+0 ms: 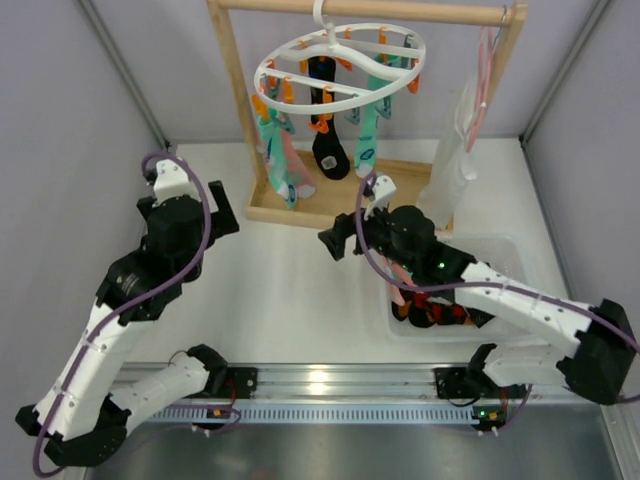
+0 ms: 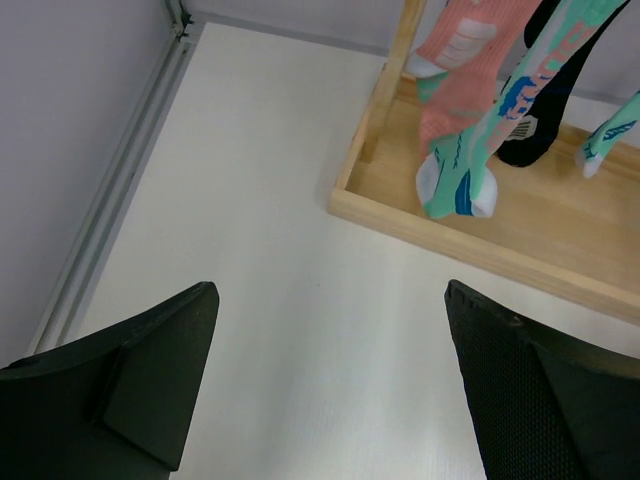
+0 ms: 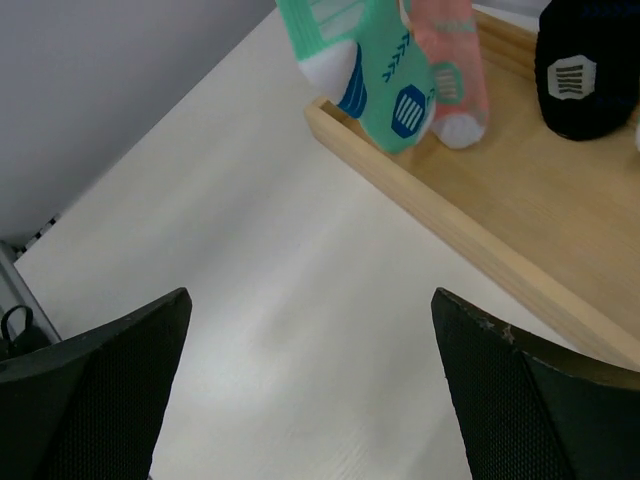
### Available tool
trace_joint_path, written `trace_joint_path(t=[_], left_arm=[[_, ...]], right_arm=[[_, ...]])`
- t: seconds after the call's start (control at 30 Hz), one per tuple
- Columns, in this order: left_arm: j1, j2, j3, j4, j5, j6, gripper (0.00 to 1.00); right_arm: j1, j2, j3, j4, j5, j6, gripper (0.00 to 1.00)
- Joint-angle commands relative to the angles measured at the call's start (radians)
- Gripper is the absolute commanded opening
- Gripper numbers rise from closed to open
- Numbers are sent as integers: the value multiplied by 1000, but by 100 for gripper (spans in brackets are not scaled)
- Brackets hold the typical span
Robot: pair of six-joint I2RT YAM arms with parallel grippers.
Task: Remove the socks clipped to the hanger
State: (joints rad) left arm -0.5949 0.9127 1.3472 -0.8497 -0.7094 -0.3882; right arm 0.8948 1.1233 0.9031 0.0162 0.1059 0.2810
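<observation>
The hanger, a white ring with orange and teal pins, hangs from the rack's top bar. Clipped under it are socks: teal-mint, pink, black and another teal one. My left gripper hovers over the table left of the rack, open and empty, with the pink sock and teal sock ahead of it. My right gripper is low in front of the rack, open and empty, facing the teal sock, pink sock and black sock.
The wooden rack base has a raised lip just ahead of both grippers. A clear bin at the right holds a pink sock and dark socks. A long white garment and a thin pink clothes hanger hang on the rack's right end.
</observation>
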Motion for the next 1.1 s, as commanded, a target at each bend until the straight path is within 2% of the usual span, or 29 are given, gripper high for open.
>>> trace_joint_path(t=[0.0,0.13,0.23,0.33,0.63,0.73,0.77,0.83,0.87,0.9,0.93,1.07], left_arm=[[4,-67,-71,1,-67,20,98],[6,-144,-166,6,-98,-29,98],[6,-195,-249,20,-102,-95,98],[6,-227,-313,38,-119,-98,98],[4,-227,-345,61,-52,-106,98],[6,-212,-350,66,-35,-107,98],[4,-207,-353,67,-29,-107,98],[6,-204,-355,74,-25,-106,98],[6,-202,-356,75,-22,-106,98],[4,-202,-358,80,-19,-104,98],[4,-201,-359,83,-18,-103,98],[4,-190,-335,84,-1,-100,98]], right_arm=[[9,171,97,339,-9,-5,99],[12,372,239,401,3,-58,99],[13,531,380,373,38,-114,99],[13,657,491,361,60,-163,99],[16,917,701,380,34,-210,92],[15,977,752,399,75,-244,67],[15,984,752,437,113,-246,51],[12,971,718,485,124,-253,32],[13,960,697,543,124,-252,15],[15,931,653,570,126,-253,6],[16,916,630,594,127,-247,0],[20,793,472,682,77,-210,0]])
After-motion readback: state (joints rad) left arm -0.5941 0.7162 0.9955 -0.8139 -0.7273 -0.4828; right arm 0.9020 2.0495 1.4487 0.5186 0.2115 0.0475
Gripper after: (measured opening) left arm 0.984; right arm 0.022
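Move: The front-left mint sock hangs clipped to the ring about 17 cm ahead of the right hand and 18 cm to its left, its middle some 4 cm lower. Behind it, a pink sock is roughly 22 cm ahead and 14 cm left of the right hand; the black sock hangs about 24 cm ahead and 4 cm left, both about level in height. From the left hand, the mint sock lies around 16 cm ahead, 22 cm right and 13 cm below. The mint sock is met by the right hand, which sweeps forward and left about 16 cm each way with fingers wide open, sinking some 7 cm mostly in the second half while the fingers tip up about 15 degrees. There they shut and pinch its lower half, and the hand begins to ease back and right. The left hand, empty and open, sinks about 9 cm. ##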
